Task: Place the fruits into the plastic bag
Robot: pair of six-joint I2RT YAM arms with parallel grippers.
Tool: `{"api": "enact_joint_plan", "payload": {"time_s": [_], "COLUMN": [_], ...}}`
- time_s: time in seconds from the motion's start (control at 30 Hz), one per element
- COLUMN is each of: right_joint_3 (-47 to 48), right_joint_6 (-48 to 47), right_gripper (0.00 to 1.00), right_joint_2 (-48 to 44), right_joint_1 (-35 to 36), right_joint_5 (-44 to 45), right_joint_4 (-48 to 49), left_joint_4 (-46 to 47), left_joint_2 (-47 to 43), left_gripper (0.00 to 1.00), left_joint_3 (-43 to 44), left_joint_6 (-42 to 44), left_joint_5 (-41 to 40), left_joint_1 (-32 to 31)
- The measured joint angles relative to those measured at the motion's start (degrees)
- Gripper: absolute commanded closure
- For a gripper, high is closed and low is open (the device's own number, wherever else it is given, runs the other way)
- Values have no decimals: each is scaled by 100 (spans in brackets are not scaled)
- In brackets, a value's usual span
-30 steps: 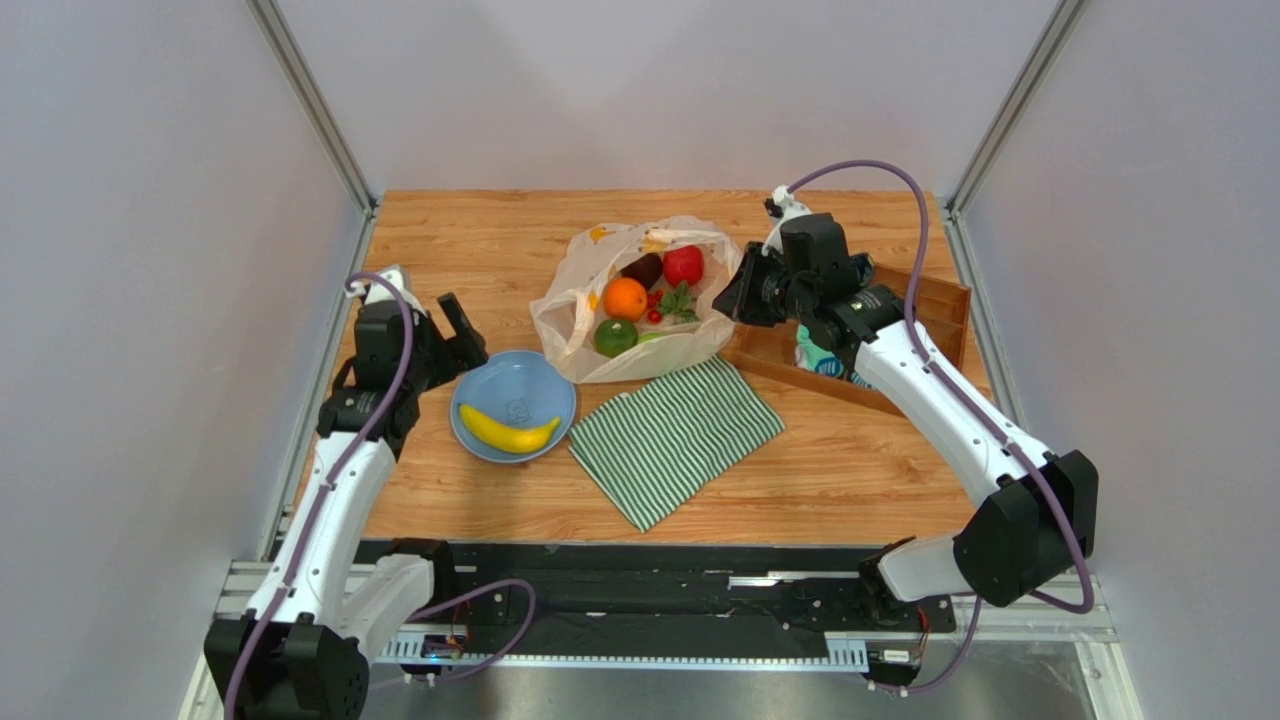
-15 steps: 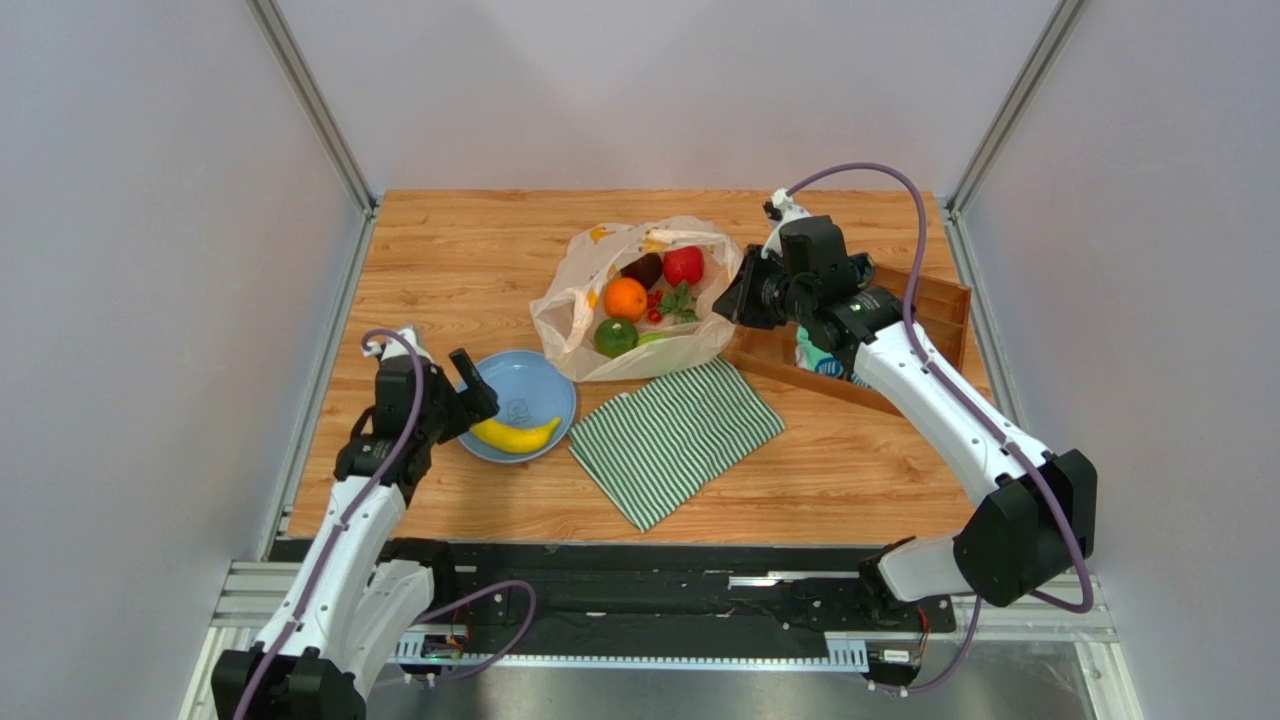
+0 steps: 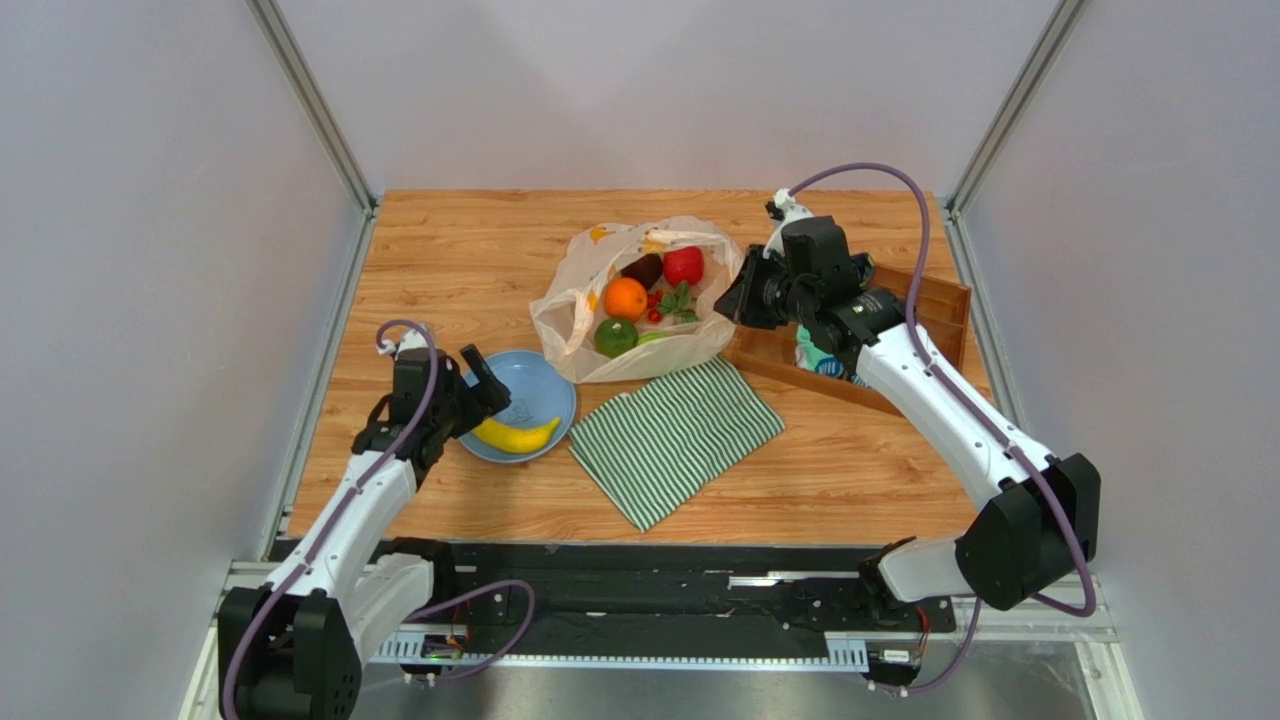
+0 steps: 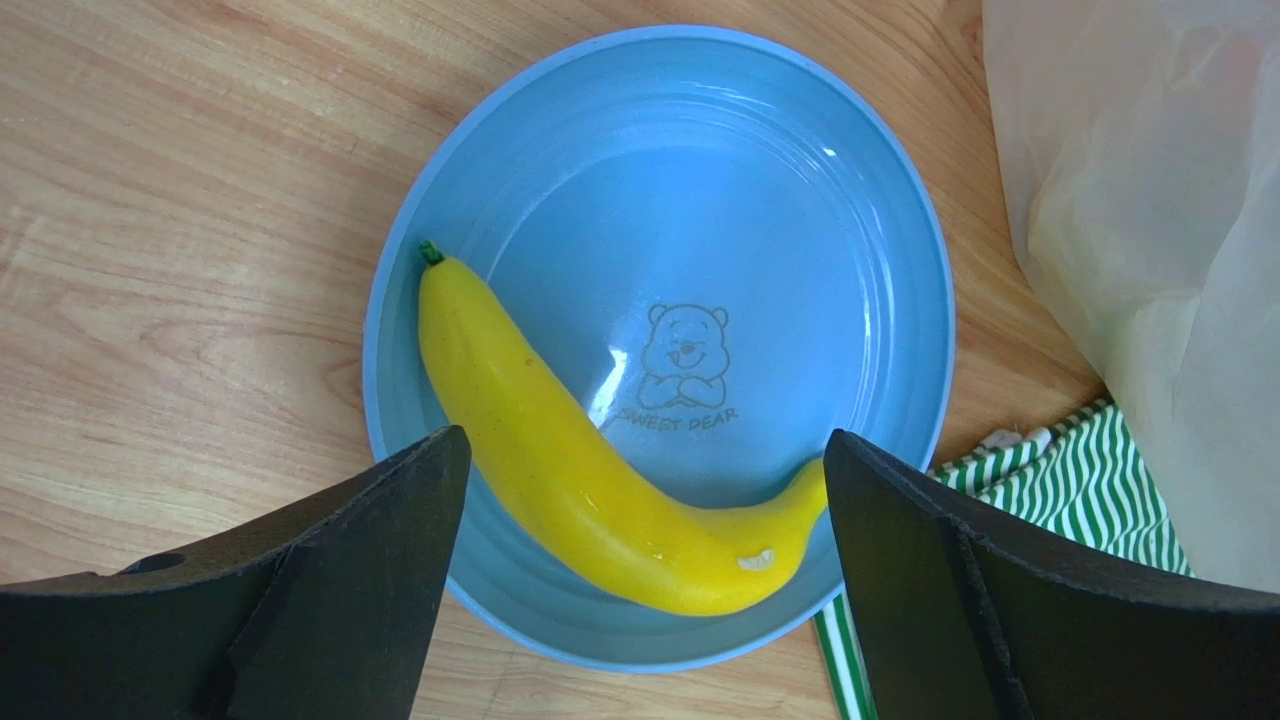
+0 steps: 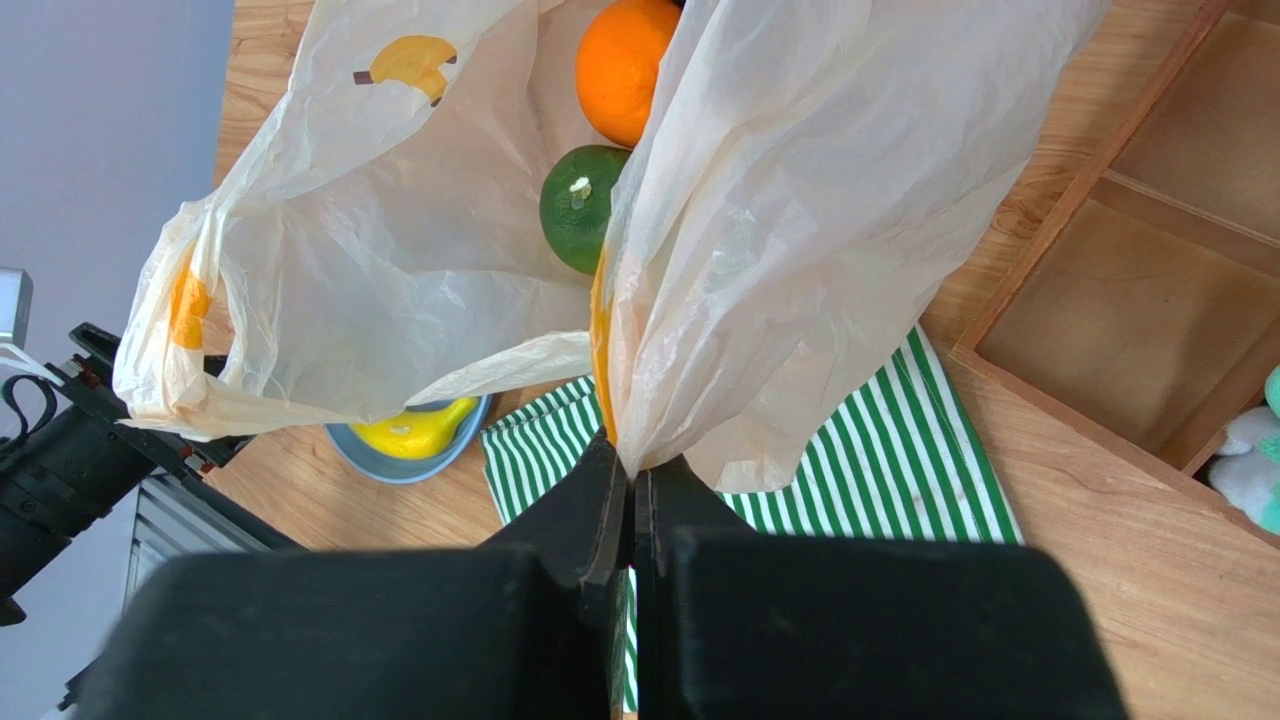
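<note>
A yellow banana [image 4: 586, 473] lies on the blue plate [image 4: 842, 195]; in the top view the banana [image 3: 516, 437] is at the plate's near side. My left gripper [image 4: 639, 563] hangs just above it, open, its fingers [image 4: 376, 525] straddling the banana's middle. The plastic bag [image 3: 579, 308] lies at the table's centre with an orange [image 3: 625, 299], green apple [image 3: 613, 336], red apple [image 3: 684, 266], a dark fruit [image 3: 643, 270] and red berries [image 3: 655, 308] showing in it. My right gripper [image 5: 633, 477] is shut on the bag's edge [image 5: 781, 225] and holds it lifted.
A green-striped cloth [image 3: 676, 435] lies in front of the bag, beside the plate. A wooden tray [image 3: 939, 323] with a soft toy [image 5: 1247, 458] stands at the right, under the right arm. Metal posts and grey walls bound the table.
My left arm has swung toward the near side and lowered over the plate, so the open fingers now straddle the banana. The right gripper and bag have not moved.
</note>
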Motion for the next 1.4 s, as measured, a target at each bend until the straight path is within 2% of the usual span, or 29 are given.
{"api": "enact_joint_plan", "payload": {"time_s": [0.53,1.0,1.1,1.23,1.3,1.4], "right_joint_3": [0,0,0,0,0,0], "right_joint_6": [0,-2,-2,-2,-7,-20], "right_gripper": [100,100,100,100,100,100], "right_joint_2": [0,0,0,0,0,0], "right_joint_1": [0,0,0,0,0,0], "right_joint_5": [0,2,2,2,4,4], "right_joint_4": [-2,-2,-2,-2,-2,-2], "left_joint_4": [173,898,1056,1233,1298,1366], "left_joint_2": [302,1283,1460,1718,1808,1904], "left_gripper": [2,13,18,33,37,53], "left_joint_3": [-227,-214,-151,-52,-24,-13], "left_joint_6": [-70,-26,7,68,98,138], "left_joint_5": [-57,282,313,348,378,411], "left_joint_1": [0,0,0,0,0,0]}}
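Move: Almost straight below the left hand, about 6 cm down and 2 cm farther out, lies the banana. The blue plate it lies in is centred some 6 cm ahead and 1 cm to the right; the plastic bag stands about 20 cm ahead and 21 cm to the right, and the striped towel is roughly 26 cm to the right, 1 cm ahead. From the right hand, the banana is some 32 cm left, 9 cm back and 21 cm below. Sinking about 5 cm onto the banana, the left hand first eases back slightly, then reaches some 3 cm forward with a little drift to the right, its fingers tipping slightly steeper. Late on, the wide-open fingers close to a bit over half, straddling the banana's body and coming against its sides. ##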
